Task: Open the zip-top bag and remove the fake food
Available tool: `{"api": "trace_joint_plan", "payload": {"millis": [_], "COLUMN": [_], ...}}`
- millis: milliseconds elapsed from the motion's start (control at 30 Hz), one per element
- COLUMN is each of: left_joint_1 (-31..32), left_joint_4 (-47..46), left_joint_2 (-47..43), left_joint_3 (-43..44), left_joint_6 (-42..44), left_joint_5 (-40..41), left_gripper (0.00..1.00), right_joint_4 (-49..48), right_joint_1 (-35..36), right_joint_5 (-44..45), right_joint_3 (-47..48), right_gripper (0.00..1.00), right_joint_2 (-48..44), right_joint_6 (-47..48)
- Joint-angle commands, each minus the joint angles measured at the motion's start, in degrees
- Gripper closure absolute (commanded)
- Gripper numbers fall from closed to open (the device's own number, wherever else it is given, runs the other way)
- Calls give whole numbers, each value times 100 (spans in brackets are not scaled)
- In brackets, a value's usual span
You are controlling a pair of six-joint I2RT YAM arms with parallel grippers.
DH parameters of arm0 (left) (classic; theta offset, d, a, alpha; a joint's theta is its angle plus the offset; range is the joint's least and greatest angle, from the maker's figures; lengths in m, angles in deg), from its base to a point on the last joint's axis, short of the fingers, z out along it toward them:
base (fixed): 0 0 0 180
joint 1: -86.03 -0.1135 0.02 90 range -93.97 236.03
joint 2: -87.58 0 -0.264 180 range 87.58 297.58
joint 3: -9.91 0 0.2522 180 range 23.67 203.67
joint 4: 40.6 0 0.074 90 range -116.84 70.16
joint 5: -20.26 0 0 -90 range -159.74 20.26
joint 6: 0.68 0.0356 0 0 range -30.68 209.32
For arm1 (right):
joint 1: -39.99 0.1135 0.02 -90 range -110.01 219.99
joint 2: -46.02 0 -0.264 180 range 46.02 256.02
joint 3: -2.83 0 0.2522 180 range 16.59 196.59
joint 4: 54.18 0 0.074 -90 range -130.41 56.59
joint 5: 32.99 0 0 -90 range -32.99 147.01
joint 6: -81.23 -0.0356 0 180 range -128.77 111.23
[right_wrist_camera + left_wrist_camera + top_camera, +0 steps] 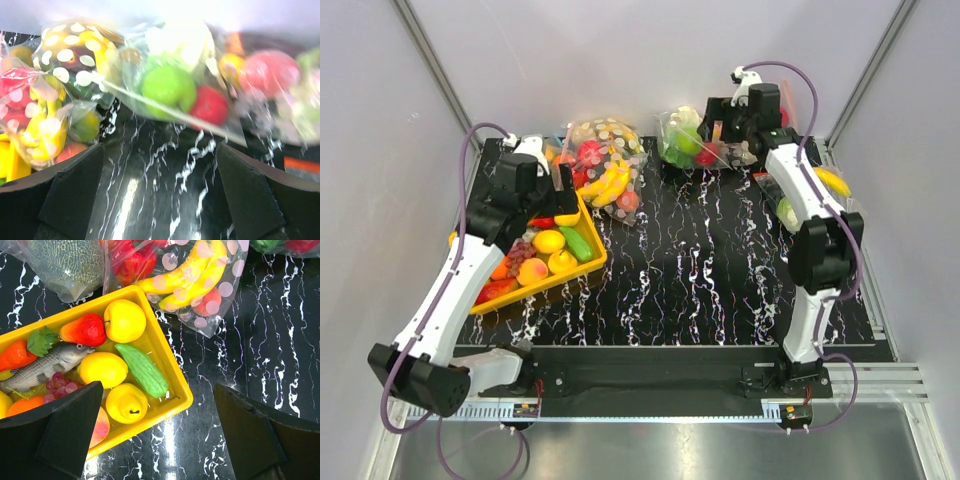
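Note:
The zip-top bag (688, 140) lies at the back of the table, right of centre. In the right wrist view the bag (150, 75) is blurred; its zip strip runs along the near edge. Through the plastic I see the fake food: a green apple (167, 87), a red round fruit (210, 105) and pale lettuce (185, 45). My right gripper (160, 195) is open just in front of the bag, well above the table, holding nothing. In the top view the right gripper (718, 132) sits at the bag's right side. My left gripper (157, 435) is open over the yellow tray's corner.
A yellow tray (175, 385) of plastic fruit and a fish sits at the left. A bulkier dotted bag with bananas (605, 165) lies behind it. A clear bag holding a melon (65, 265) is at the far left. More bags (830, 185) lie under the right arm.

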Motion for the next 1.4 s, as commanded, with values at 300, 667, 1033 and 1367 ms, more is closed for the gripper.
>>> {"api": "trace_joint_plan", "payload": {"millis": [300,667,1033,1367], "left_joint_1": [-86,-147,-174,-165], "left_joint_4": [-162,-92,-320,-628], "left_joint_2": [263,61,-62,219], "left_joint_3": [258,-128,-569,-287], "left_joint_6": [-2,-186,-388,-213], "left_joint_5": [25,183,25,-247], "left_gripper": [1,1,1,1], "right_joint_4": [-496,-839,-822,-534], "right_joint_1": [540,575,584,584], "right_joint_5": [-431,131,105,-483], "right_joint_3": [1507,2298,1913,1183], "right_gripper": [0,0,71,100], "right_joint_2": [1689,2631,2262,1007], "right_joint_6": [908,1233,1242,1251]}}
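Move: Roughly 11 cm ahead of the right hand, 7 cm to its left and 16 cm below it lies the zip bag with the green and red apples, its zip edge facing the robot. The pink-fruit bag stands level with it, about 15 cm farther right; the dotted banana bag is some 20 cm left of it and 9 cm nearer. From the left hand the apple bag is about 30 cm ahead, 29 cm right and 19 cm below. Reaching left and down, then forward over the apple bag, the open right hand sinks about 10 cm while rolling its left side down some 10 degrees. Its fingers shut and pinch the bag's zip edge, then draw it back about 3 cm and begin to rise. The left hand, open and empty, sinks some 5 cm over the yellow tray. ##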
